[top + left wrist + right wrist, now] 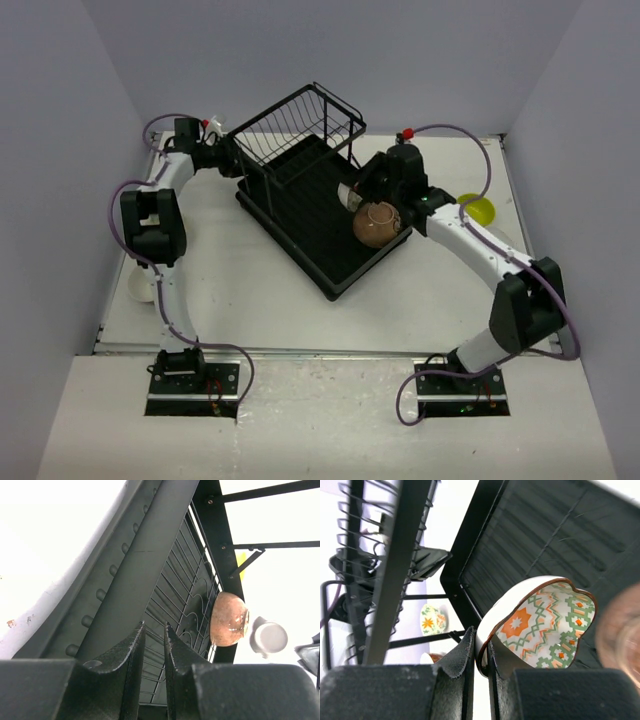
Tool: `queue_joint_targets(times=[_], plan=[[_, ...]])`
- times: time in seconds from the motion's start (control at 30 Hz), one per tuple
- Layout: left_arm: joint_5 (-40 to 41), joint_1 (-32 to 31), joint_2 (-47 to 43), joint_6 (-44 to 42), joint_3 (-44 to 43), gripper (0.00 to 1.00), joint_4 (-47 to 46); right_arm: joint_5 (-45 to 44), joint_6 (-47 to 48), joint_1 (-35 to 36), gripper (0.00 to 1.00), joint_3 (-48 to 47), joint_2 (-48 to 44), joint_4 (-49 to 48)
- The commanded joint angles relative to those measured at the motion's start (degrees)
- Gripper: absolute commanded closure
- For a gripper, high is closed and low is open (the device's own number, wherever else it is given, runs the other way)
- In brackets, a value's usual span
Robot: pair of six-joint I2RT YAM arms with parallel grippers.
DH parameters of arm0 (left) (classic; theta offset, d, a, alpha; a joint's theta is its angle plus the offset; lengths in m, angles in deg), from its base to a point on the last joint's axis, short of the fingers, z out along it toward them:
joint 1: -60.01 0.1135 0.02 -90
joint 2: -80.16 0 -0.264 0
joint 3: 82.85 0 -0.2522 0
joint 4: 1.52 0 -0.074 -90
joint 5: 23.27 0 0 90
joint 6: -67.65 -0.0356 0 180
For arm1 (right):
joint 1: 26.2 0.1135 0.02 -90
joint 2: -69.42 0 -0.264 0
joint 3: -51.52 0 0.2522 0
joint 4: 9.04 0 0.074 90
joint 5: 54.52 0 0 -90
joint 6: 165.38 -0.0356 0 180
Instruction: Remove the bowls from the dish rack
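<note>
The black dish rack (300,225) lies at an angle mid-table, its raised wire basket (300,125) at the far end. A tan-brown bowl (377,224) sits in the tray's near right part. My right gripper (362,192) is over the tray and shut on the rim of a white bowl (540,625) patterned orange and green inside. My left gripper (236,160) is at the rack's far left corner. Its fingers (132,650) stand slightly open with nothing between them. Beyond them the left wrist view shows the rack (150,555) and the brown bowl (229,619).
A lime-green bowl (476,209) sits on the table right of the rack. A white bowl (140,287) lies by the left arm. Past the rack, the right wrist view shows a patterned bowl (432,620) and a further small one (432,657).
</note>
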Motion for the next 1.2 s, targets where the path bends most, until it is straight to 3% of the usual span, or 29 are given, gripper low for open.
queue_joint_targets(times=[0.0, 0.3, 0.43, 0.57, 0.67, 0.83, 1.17], plan=[[2.1, 0.9, -2.6, 0.3, 0.4, 0.77, -1.1, -1.1, 4.4, -3.1, 1.00, -4.8, -6.9, 7.6], [12.0, 1.9, -13.5, -1.5, 5.9, 0.77, -1.4, -4.3, 14.6, -14.7, 1.00, -6.7, -18.0, 28.7], [25.3, 1.9, -21.7, -1.1, 11.5, 0.77, 1.0, -14.8, 20.4, -19.3, 1.00, -11.0, -16.4, 42.3], [32.2, 1.8, -30.2, -2.3, 17.2, 0.76, 2.6, -28.3, 25.9, -21.7, 1.00, -13.1, -13.1, 52.3], [35.0, 1.7, -34.6, -3.3, 21.0, 0.77, 3.1, -33.4, 29.7, -25.2, 1.00, -11.7, -12.5, 52.4], [38.1, 0.1, -39.9, -2.5, 27.3, 0.76, 3.1, -32.4, 31.4, -33.2, 1.00, -11.0, -9.2, 52.0], [39.1, -1.6, -45.6, -3.0, 29.9, 0.74, 4.2, -30.4, 31.7, -35.9, 1.00, -5.8, -3.0, 53.2]])
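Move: The right hand already pinches the floral bowl by its rim, above the dish rack. The white bowl it is carried towards stands about 45 cm to its right, 6 cm back and 21 cm lower; the green bowl is some 41 cm right and 5 cm ahead, equally low; the brown bowl in the rack is about 8 cm right, 3 cm back, 16 cm below. From the left hand, the rack's middle lies some 23 cm right, 13 cm back and 10 cm below, the white bowl roughly 75 cm right, 19 cm back and 10 cm below. Rightward in one fast sweep of about 37 cm, drawing some 10 cm back, the right hand carries the floral bowl off the rack to the white bowl, first rising, then sinking below its starting height as the wrist turns the fingers down and to the right, grip kept. The empty left hand backs away from the rack, also left and up, its wrist swinging counter-clockwise, then dips a little. ##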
